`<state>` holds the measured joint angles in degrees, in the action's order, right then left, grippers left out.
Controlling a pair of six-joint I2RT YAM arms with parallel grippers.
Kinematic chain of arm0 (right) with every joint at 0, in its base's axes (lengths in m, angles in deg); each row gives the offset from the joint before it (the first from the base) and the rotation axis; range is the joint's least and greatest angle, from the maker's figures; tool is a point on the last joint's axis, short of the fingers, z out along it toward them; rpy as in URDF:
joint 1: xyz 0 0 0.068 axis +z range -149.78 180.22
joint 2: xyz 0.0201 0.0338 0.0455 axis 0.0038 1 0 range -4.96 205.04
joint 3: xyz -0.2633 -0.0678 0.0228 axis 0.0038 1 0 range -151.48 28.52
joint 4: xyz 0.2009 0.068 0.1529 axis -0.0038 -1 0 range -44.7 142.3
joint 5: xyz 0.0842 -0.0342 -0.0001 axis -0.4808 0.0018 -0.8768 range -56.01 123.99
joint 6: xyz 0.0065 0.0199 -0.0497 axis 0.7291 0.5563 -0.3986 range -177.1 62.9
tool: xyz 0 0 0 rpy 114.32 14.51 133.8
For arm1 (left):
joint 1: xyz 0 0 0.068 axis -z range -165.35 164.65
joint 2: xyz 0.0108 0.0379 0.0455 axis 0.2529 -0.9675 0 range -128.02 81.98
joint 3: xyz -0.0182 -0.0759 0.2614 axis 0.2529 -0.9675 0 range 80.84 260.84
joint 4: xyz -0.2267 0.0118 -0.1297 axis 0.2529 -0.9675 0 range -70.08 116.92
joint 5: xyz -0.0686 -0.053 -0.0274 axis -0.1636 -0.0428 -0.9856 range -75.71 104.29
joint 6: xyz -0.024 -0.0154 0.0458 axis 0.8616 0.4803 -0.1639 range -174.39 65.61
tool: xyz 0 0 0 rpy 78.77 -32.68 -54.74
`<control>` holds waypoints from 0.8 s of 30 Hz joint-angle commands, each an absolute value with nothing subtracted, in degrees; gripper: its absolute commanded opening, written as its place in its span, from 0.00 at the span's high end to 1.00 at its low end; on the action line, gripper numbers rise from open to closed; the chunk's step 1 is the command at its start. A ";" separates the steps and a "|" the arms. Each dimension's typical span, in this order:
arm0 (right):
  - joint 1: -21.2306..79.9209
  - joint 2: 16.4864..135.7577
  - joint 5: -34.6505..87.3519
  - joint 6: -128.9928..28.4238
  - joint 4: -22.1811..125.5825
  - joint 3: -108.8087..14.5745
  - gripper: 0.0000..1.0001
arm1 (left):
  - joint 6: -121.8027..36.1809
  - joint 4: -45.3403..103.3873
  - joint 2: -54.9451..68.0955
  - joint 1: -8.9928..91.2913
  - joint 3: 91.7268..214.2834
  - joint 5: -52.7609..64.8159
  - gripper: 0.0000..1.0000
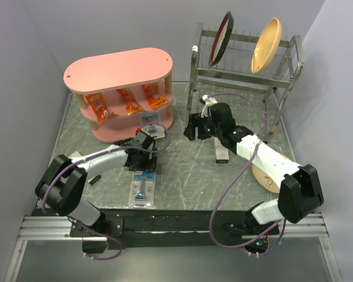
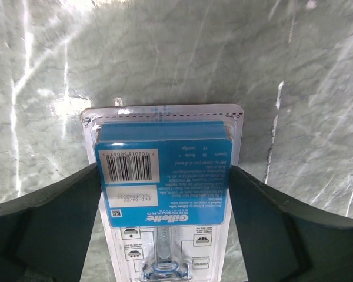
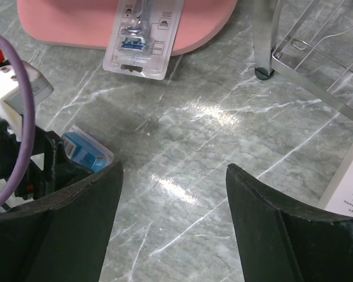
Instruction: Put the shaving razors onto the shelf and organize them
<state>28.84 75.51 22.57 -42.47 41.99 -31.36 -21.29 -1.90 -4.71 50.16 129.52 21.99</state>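
Observation:
The pink shelf (image 1: 120, 67) stands at the back left. One of the shaving razors (image 1: 148, 122) lies on its bottom board and overhangs the front edge; the right wrist view shows this pack (image 3: 142, 35) too. The other razor pack (image 1: 142, 188) lies flat on the table, back side up. My left gripper (image 1: 144, 147) is over its blue card end. In the left wrist view the pack (image 2: 165, 141) lies between the wide-apart jaws of the left gripper (image 2: 165, 170), fingers close to its edges. My right gripper (image 1: 191, 126) hovers open over bare table (image 3: 173, 170).
Orange snack packets (image 1: 129, 100) fill the shelf's middle tier. A metal dish rack (image 1: 247, 70) with a dark plate (image 1: 220, 38) and a tan plate (image 1: 266, 36) stands at the back right. A white-and-black box (image 1: 222, 153) lies beside the right arm.

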 commanded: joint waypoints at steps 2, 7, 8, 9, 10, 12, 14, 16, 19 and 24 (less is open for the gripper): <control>28.26 73.88 23.62 -43.21 43.86 -32.56 0.22 | -21.69 -1.29 1.29 50.42 128.12 26.15 0.17; 28.34 75.19 23.62 -43.39 43.77 -33.88 0.22 | -21.87 -0.68 4.72 49.63 126.98 26.77 0.26; 28.26 75.46 23.62 -43.39 43.86 -34.49 0.22 | -21.87 -0.59 4.90 49.11 126.98 27.03 0.27; 28.34 75.64 23.62 -43.48 43.77 -34.67 0.22 | -21.96 -0.33 5.25 48.67 127.07 27.29 0.27; 28.34 75.99 23.71 -43.56 43.77 -34.85 0.22 | -22.57 0.11 5.51 48.05 127.24 28.08 0.27; 28.26 76.25 23.71 -43.56 43.94 -35.47 0.22 | -23.45 0.38 5.95 45.07 128.12 29.22 0.27; 28.34 76.52 23.45 -43.39 43.95 -35.82 0.22 | -25.29 0.90 5.78 41.04 129.34 30.37 0.27; 28.34 76.95 23.18 -43.13 43.95 -35.91 0.22 | -26.44 1.34 5.43 39.01 129.88 30.90 0.27; 28.43 77.48 22.65 -42.51 43.95 -36.08 0.22 | -27.49 2.39 5.87 37.42 130.32 31.60 0.26; 28.52 77.75 22.39 -42.16 44.30 -36.35 0.22 | -29.51 6.17 5.43 36.01 131.46 33.18 0.26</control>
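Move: Just ahead of the left hand, which already straddles the razor pack's blue end, the free spot on the pink shelf's bottom level lies about 18 cm forward and 7 cm left, roughly level. The shelved razor pack stands 19 cm ahead and 4 cm right; the middle orange packet is some 21 cm ahead, 5 cm left and 12 cm higher. The white box lies 24 cm left, level fore-and-aft. From the right hand that spot is about 11 cm ahead, 25 cm left, 15 cm below. Lifting the razor pack by the sides of its blue end, the left hand first rises nearly straight, then swings left about 8 cm and forward some 5 cm towards the shelf, ending about 4 cm higher. The fingers keep their hold, while the wrist tips their points forward and turns counter-clockwise, each by a dozen degrees or so. ##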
